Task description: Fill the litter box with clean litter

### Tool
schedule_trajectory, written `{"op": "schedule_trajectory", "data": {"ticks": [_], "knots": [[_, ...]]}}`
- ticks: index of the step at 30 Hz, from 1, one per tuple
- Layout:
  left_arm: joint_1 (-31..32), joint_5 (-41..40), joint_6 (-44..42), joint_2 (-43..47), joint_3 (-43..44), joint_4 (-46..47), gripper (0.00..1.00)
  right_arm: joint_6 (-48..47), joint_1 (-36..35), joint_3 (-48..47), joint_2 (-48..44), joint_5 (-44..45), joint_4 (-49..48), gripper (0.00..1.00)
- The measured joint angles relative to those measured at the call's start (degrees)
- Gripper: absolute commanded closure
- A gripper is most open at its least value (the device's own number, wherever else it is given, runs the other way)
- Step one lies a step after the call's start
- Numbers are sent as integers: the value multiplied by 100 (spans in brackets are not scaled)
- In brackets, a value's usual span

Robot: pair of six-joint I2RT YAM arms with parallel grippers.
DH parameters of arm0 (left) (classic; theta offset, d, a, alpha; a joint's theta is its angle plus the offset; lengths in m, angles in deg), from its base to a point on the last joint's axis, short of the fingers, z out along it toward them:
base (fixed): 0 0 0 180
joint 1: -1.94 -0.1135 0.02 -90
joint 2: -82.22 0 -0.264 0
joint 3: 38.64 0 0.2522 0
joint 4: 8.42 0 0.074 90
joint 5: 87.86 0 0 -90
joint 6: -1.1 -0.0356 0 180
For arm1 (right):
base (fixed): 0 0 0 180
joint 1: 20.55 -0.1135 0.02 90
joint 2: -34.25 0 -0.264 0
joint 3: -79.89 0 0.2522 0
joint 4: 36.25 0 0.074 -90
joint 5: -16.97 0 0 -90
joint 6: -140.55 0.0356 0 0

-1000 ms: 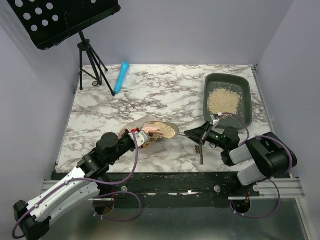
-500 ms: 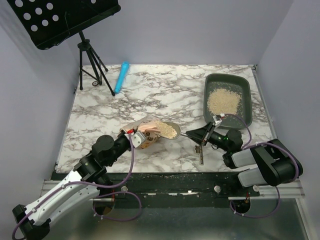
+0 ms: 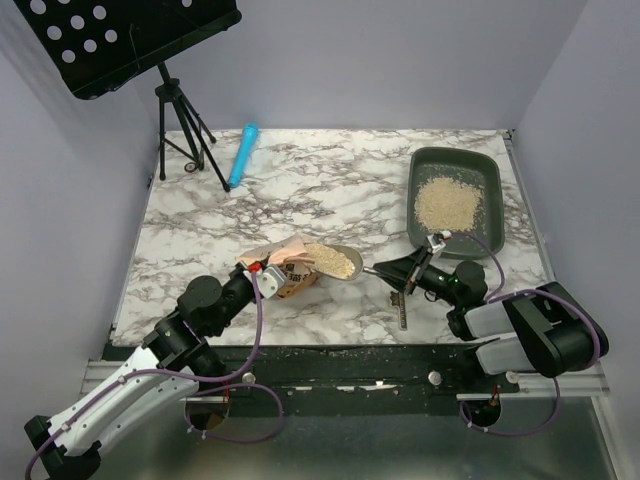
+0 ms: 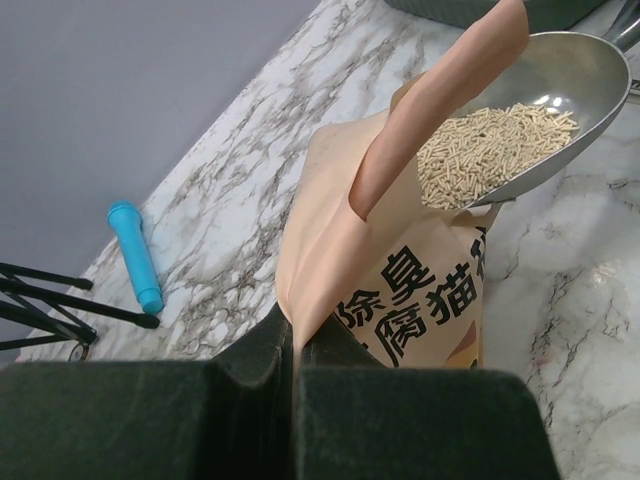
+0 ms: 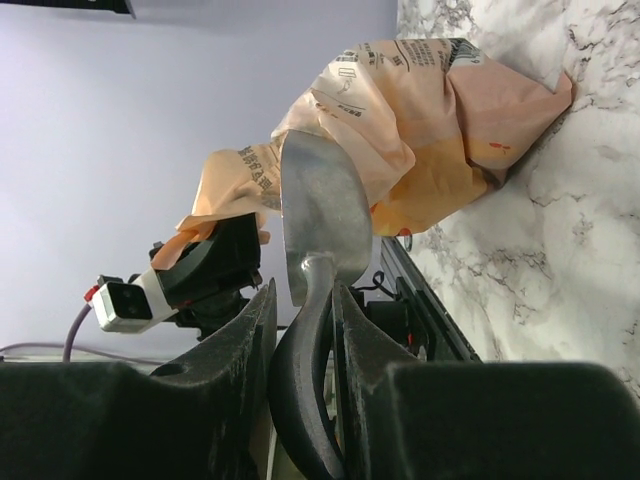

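The dark grey-green litter box (image 3: 415, 190) sits at the back right with a pile of clean litter (image 3: 445, 203) in it. An orange-pink printed bag (image 3: 283, 268) lies mid-table. My left gripper (image 3: 262, 276) is shut on the bag's edge; in the left wrist view the film (image 4: 400, 290) is pinched between the jaws (image 4: 295, 345). My right gripper (image 3: 402, 270) is shut on the handle of a silver scoop (image 3: 338, 262), whose bowl sits at the bag's mouth. The scoop (image 4: 560, 90) holds beige pellets (image 4: 490, 150). The right wrist view shows the scoop's underside (image 5: 325, 210) against the bag (image 5: 430, 130).
A black music stand on a tripod (image 3: 185, 140) stands at the back left. A blue cylinder (image 3: 243, 153) lies beside it. A thin dark strip (image 3: 402, 310) lies near the front edge under my right arm. Grey walls close in both sides.
My left arm has drawn back a little to the left, taking the bag's edge with it. The scoop stays at the bag's mouth, and the right wrist has barely moved.
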Motion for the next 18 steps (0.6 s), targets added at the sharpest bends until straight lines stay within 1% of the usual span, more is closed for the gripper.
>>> {"op": "schedule_trajectory", "data": {"ticks": [11,18], "knots": [[0,-249,4,149,-35,55,100,177,28,44,-553,428,33,99],[0,-382,4,227,-81,122,100,166,26,-85,-1222,568,197,99]]}}
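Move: The right hand, holding the loaded scoop, has the litter box's middle about 18 cm ahead, 17 cm to its right and some 11 cm below. The litter bag's body lies roughly 22 cm to its left, level with it fore and aft and 5 cm lower; the ruler is about 5 cm back, 3 cm to the right and 15 cm below. From the left hand, pinching the bag's rim, the box lies about 46 cm right, 18 cm ahead and 18 cm below. The scoop comes free of the bag's mouth as the right hand, its grip on the handle kept, lifts it some 5 to 6 cm, slowly at first and then faster, tipping the scoop's front up and turning slightly clockwise, about 10 degrees in all. The left hand keeps its pinch on the rim and eases left and up about 1.5 cm. ##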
